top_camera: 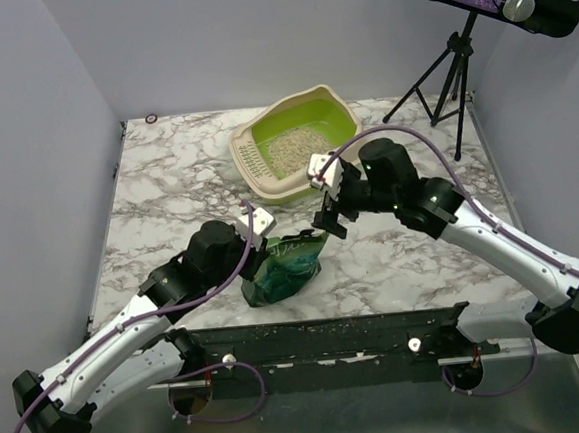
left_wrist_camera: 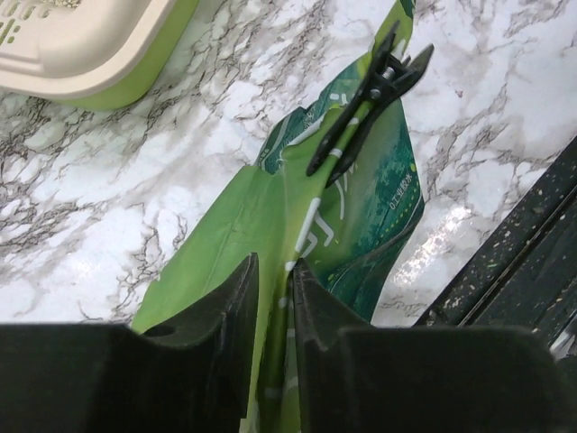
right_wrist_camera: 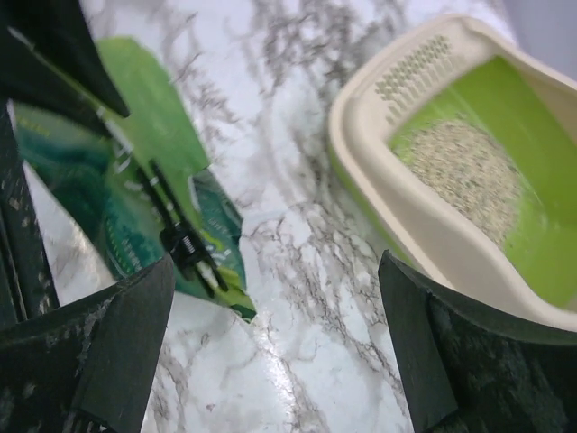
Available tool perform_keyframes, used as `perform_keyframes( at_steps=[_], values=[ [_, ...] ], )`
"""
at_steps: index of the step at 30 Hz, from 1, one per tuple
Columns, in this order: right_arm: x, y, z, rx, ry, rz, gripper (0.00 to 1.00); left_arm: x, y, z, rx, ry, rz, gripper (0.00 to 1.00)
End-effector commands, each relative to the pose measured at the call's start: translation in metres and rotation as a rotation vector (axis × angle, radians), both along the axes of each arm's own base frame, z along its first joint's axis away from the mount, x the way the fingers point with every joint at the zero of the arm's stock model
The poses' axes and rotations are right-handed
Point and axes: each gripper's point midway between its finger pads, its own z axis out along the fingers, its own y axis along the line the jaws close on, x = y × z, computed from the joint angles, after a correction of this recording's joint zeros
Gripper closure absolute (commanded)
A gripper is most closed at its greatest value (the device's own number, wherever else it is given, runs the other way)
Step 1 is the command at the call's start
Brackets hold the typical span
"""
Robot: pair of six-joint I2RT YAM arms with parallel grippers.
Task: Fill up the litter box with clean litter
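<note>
The litter box (top_camera: pixel 252 161), lime-green inside with a beige rim, stands at the back centre of the marble table. A patch of grey-beige litter (top_camera: pixel 289 151) lies in it. In the right wrist view the litter box (right_wrist_camera: pixel 433 225) and its litter (right_wrist_camera: pixel 460 167) show on the right. A green printed bag (top_camera: pixel 288 267) rests near the front, its top pinched by a black clip (left_wrist_camera: pixel 365 99). My left gripper (left_wrist_camera: pixel 275 263) has its jaws a narrow gap apart with a fold of the bag (left_wrist_camera: pixel 361 198) in the gap. My right gripper (right_wrist_camera: pixel 277 262) hangs wide open and empty between bag and box.
A black rail (top_camera: pixel 329 334) speckled with spilled granules runs along the near edge. A tripod stand (top_camera: pixel 454 73) rises at the back right, on the table corner. A small ring (top_camera: pixel 151 118) lies at the back left. Grey walls close in both sides.
</note>
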Motion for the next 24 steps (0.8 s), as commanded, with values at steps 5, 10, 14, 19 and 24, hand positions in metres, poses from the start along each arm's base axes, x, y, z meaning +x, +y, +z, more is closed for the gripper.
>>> perform_keyframes(
  at_steps=[5, 10, 14, 19, 24],
  values=[
    [0.036, -0.034, 0.056, 0.229, 0.006, -0.486, 0.00, 0.000, 0.001, 0.046, -0.112, -0.119, -0.012, 0.47],
    [0.046, -0.054, 0.057, 0.317, -0.005, -0.659, 0.00, -0.007, 0.003, 0.072, -0.171, -0.178, -0.035, 0.30],
    [0.051, -0.064, 0.063, 0.396, 0.038, -0.791, 0.00, -0.001, 0.005, 0.098, -0.231, -0.203, 0.017, 0.01],
    [0.048, -0.096, 0.077, 0.512, 0.045, -0.966, 0.00, 0.021, 0.016, 0.132, -0.270, -0.241, 0.174, 0.01],
    [0.038, -0.109, 0.084, 0.518, -0.002, -0.942, 0.00, 0.039, 0.018, 0.149, -0.255, -0.317, 0.226, 0.01]
  ],
)
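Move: The litter bag stands under the left hand, its middle some 5 cm to the right and 9 cm below, with its folded top still between those shut fingers. The black clip on that top lies about 10 cm right and 5 cm ahead; the litter box, about 30 cm ahead and 12 cm right. From the already open right hand, the bag's middle is roughly 11 cm left, 4 cm back and 17 cm down, and the clip 4 cm left, 9 cm down. Left hand opens, releasing the bag's top, and rises some 13 cm; open right hand retreats rightward and up. ##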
